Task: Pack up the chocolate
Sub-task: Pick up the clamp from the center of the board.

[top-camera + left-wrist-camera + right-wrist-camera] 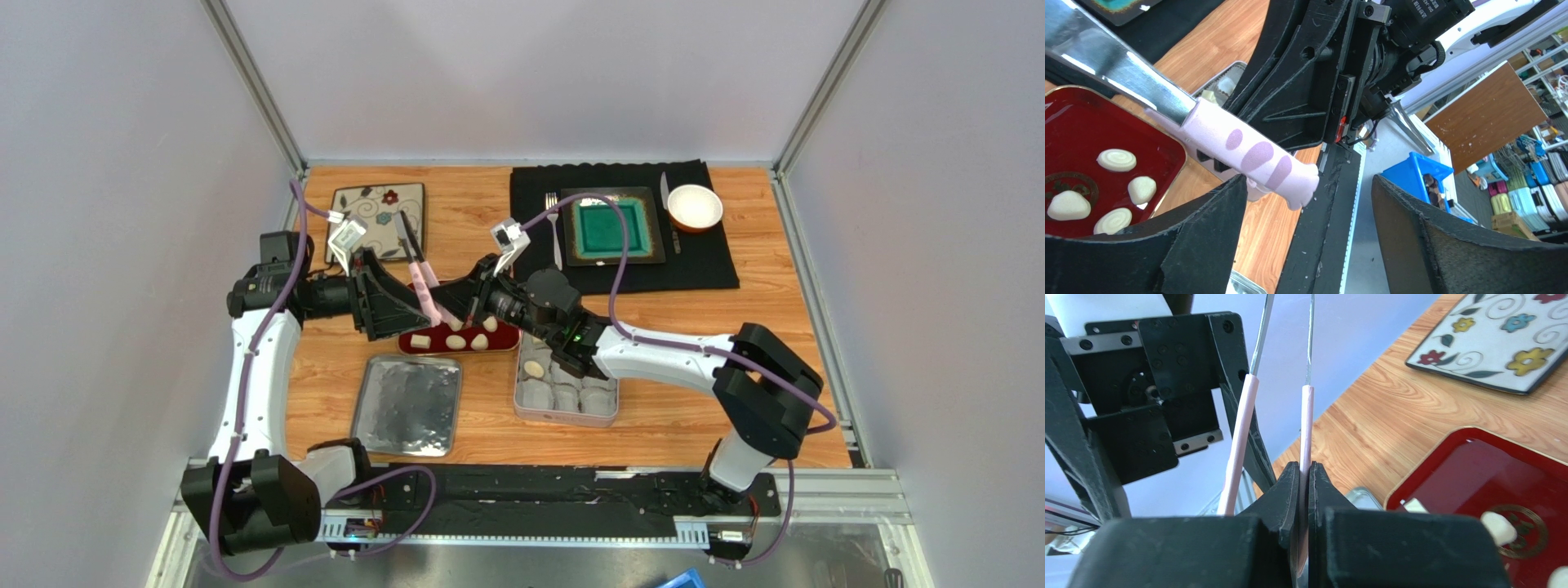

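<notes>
Several cream chocolate lumps (455,342) (1117,160) (1498,527) lie on the red tray (437,348) (1082,122) (1475,478) at mid-table. Above the tray's left end, metal tongs with pink sleeves (423,289) (1254,156) (1307,416) are held up. My right gripper (459,320) (1304,468) is shut on one pink arm of the tongs; the other arm (1238,435) hangs free beside it. My left gripper (415,300) (1309,184) stands open facing it. The tongs' pink end sits just above its left finger (1198,233), and nothing is gripped between the fingers.
A tin box (525,410) lined with white paper cups (567,395) sits right of the tray, its lid (409,404) to the left. At the back are a floral plate (380,208) (1499,337), a black mat with a green dish (613,229) and a white bowl (694,208).
</notes>
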You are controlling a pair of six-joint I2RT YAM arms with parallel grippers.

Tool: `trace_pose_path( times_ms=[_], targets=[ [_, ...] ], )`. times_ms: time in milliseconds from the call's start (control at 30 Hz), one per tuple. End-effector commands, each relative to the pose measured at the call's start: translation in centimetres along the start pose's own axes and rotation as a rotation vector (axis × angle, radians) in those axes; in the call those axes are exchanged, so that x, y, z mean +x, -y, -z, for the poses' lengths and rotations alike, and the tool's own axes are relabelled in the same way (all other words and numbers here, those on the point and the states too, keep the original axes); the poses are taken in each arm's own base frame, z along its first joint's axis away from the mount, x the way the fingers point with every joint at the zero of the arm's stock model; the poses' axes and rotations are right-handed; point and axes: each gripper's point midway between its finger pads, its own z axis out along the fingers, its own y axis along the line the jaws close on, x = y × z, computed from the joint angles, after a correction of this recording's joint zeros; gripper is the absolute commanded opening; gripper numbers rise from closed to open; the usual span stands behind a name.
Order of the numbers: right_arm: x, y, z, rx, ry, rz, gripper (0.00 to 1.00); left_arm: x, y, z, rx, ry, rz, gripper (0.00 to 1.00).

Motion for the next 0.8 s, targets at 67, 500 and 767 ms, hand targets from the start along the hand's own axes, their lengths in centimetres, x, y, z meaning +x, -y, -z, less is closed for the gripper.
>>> trace_pose_path(
  times_ms=[67,500,767],
  targets=[
    [-2.3,-4.4,-2.1,-0.164,0.090,-0.041,0.00,-1.9,5.2,0.2,0.277,0.121,-0.038,0.75],
    [-1.5,-4.9,-2.0,-0.205,0.102,-0.054,0.00,-2.1,5.4,0.3,0.277,0.118,-0.031,0.41],
    [-0.6,-3.5,3.1,-0.191,-0.039,0.029,0.42,-1.3,5.5,0.5,0.291,0.052,-0.028,0.18]
  ],
)
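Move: The clamp is held upright-ish by the right hand, its middle roughly 6 cm ahead of the left hand's point and 3 cm above it; its pink handle ends are already between the left hand's open jaws. The left fingers are about 3 cm to the right hand's left and 1 cm back. From the left hand, the red tray is 3 cm ahead, 5 cm right and some 20 cm below, and the chocolate box 8 cm back, 23 cm right, equally low. The clamp is handed over in mid-air: the right hand, still pinching one pink handle arm, carries it about 3 cm left into the left jaws, then rises some 3 cm, tilting slightly. The left hand stays put and closes on the other arm's end. The right fingers then open, letting go, and the hand starts to withdraw right and down, just over 1 cm. ##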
